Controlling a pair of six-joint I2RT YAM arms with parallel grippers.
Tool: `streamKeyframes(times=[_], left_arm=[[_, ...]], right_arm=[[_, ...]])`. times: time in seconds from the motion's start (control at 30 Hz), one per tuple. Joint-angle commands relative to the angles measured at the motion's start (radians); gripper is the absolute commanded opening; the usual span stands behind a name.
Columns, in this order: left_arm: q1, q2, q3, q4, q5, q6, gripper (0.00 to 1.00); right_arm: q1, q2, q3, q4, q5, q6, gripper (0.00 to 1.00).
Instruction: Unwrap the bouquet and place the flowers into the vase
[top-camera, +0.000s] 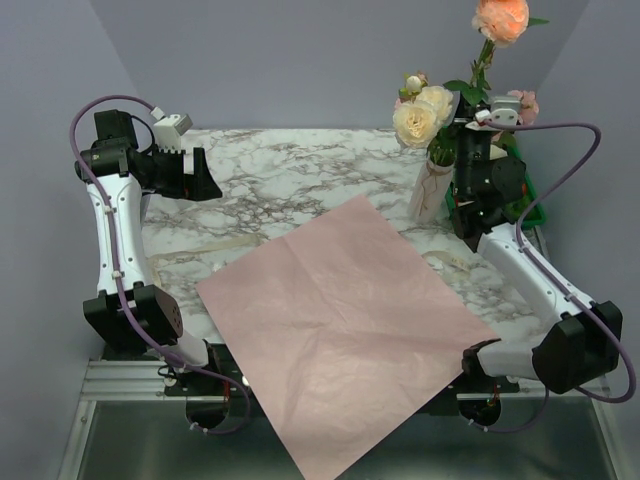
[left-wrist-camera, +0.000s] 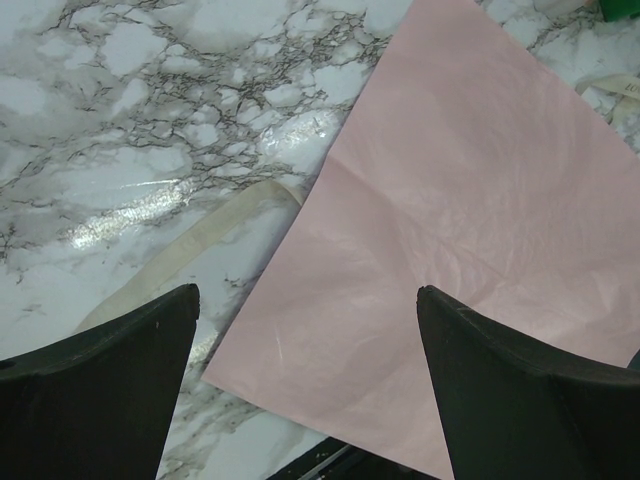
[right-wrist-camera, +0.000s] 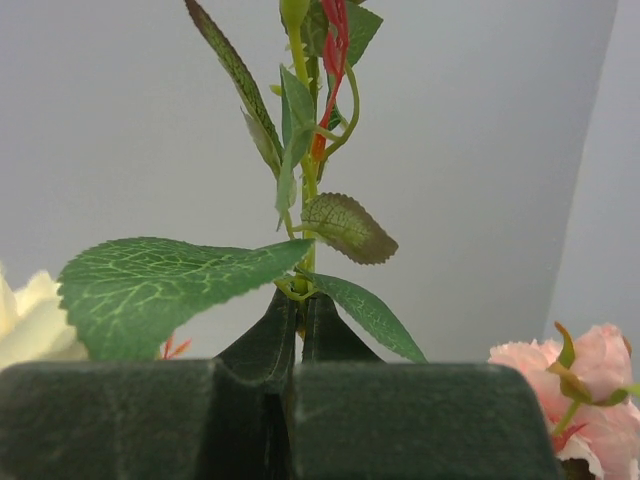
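The pink paper sheet (top-camera: 340, 320) of the bouquet lies unrolled and flat on the marble table (top-camera: 270, 175). The whitish marbled vase (top-camera: 430, 195) stands at the back right with cream roses (top-camera: 418, 118) in it. Just right of the vase, my right gripper (top-camera: 474, 118) points upward. In the right wrist view it (right-wrist-camera: 303, 300) is shut on a thin green stem (right-wrist-camera: 300, 170). That stem carries a peach rose (top-camera: 500, 18) high above the vase. My left gripper (top-camera: 205, 180) hangs open and empty over the back left. From its wrist it (left-wrist-camera: 308, 300) looks down on the paper (left-wrist-camera: 470, 200).
A cream ribbon (left-wrist-camera: 190, 250) lies loose on the marble beside the paper's left edge. A green tray (top-camera: 533, 205) sits behind the right arm, with a pink rose (top-camera: 525, 103) above it. The paper's near corner overhangs the table's front edge.
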Motion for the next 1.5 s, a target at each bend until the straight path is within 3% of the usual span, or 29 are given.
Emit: streamKeyframes(times=[0.0,0.3,0.4,0.53,0.7,0.83,0.93,1.07,1.17,1.23,1.47], left_arm=[[-0.003,0.007,0.034,-0.020,-0.016,0.016,0.99],[-0.003,-0.016,0.020,-0.033,-0.024,0.038,0.99],[-0.003,-0.011,0.034,-0.050,-0.024,0.049,0.99],[-0.003,-0.013,0.037,-0.060,-0.016,0.053,0.99],[-0.001,-0.013,0.034,-0.064,-0.004,0.055,0.99],[-0.003,-0.016,0.037,-0.070,0.002,0.058,0.99],[-0.001,-0.016,0.046,-0.075,0.007,0.059,0.99],[-0.003,-0.013,0.055,-0.086,0.013,0.059,0.99],[-0.003,-0.024,0.052,-0.092,0.014,0.065,0.99],[-0.003,-0.034,0.035,-0.086,0.014,0.073,0.99],[-0.011,-0.045,-0.032,-0.063,0.001,0.078,0.99]], right_arm=[[-0.005,-0.006,-0.060,0.094,0.044,-0.011,0.01],[-0.005,-0.053,-0.206,0.060,0.080,0.092,0.01],[-0.005,-0.079,-0.247,-0.007,0.061,0.122,0.12],[-0.004,-0.143,-0.299,-0.090,0.080,0.182,0.43],[-0.005,-0.182,-0.266,-0.308,0.064,0.239,0.59],[-0.005,-0.223,-0.229,-0.473,0.049,0.291,0.80],[-0.005,-0.181,-0.148,-0.694,0.094,0.369,0.81],[-0.007,-0.182,-0.098,-0.786,0.084,0.412,0.80],[-0.005,-0.229,-0.126,-0.820,0.023,0.441,0.84],[-0.004,-0.277,-0.149,-0.860,-0.058,0.461,1.00],[0.022,-0.453,-0.267,-1.010,-0.244,0.558,1.00]])
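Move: The right hand holds the orange roses' stem upright high over the vase. The vase's middle is about 35 cm below that hand, some 3 cm ahead and 1 cm to its left. The cream roses already in the vase are about 6 cm left, 3 cm ahead and 6 cm lower; the pink ones 14 cm right, 5 cm ahead. The green basket is roughly 17 cm right and 9 cm ahead. From the left hand the vase lies about 49 cm right and 11 cm ahead. Keeping its pinch on the stem, the right hand goes almost straight down for about 7 cm to feed the orange roses into the vase, then opens its fingers and lets go of the stem. It keeps sinking, about 17 cm in all, while the upward-pointing fingers tip down some 40 degrees to near level, and at the end it draws back about 5 cm from the bunch, turning slightly counter-clockwise with the fingers wide open. ##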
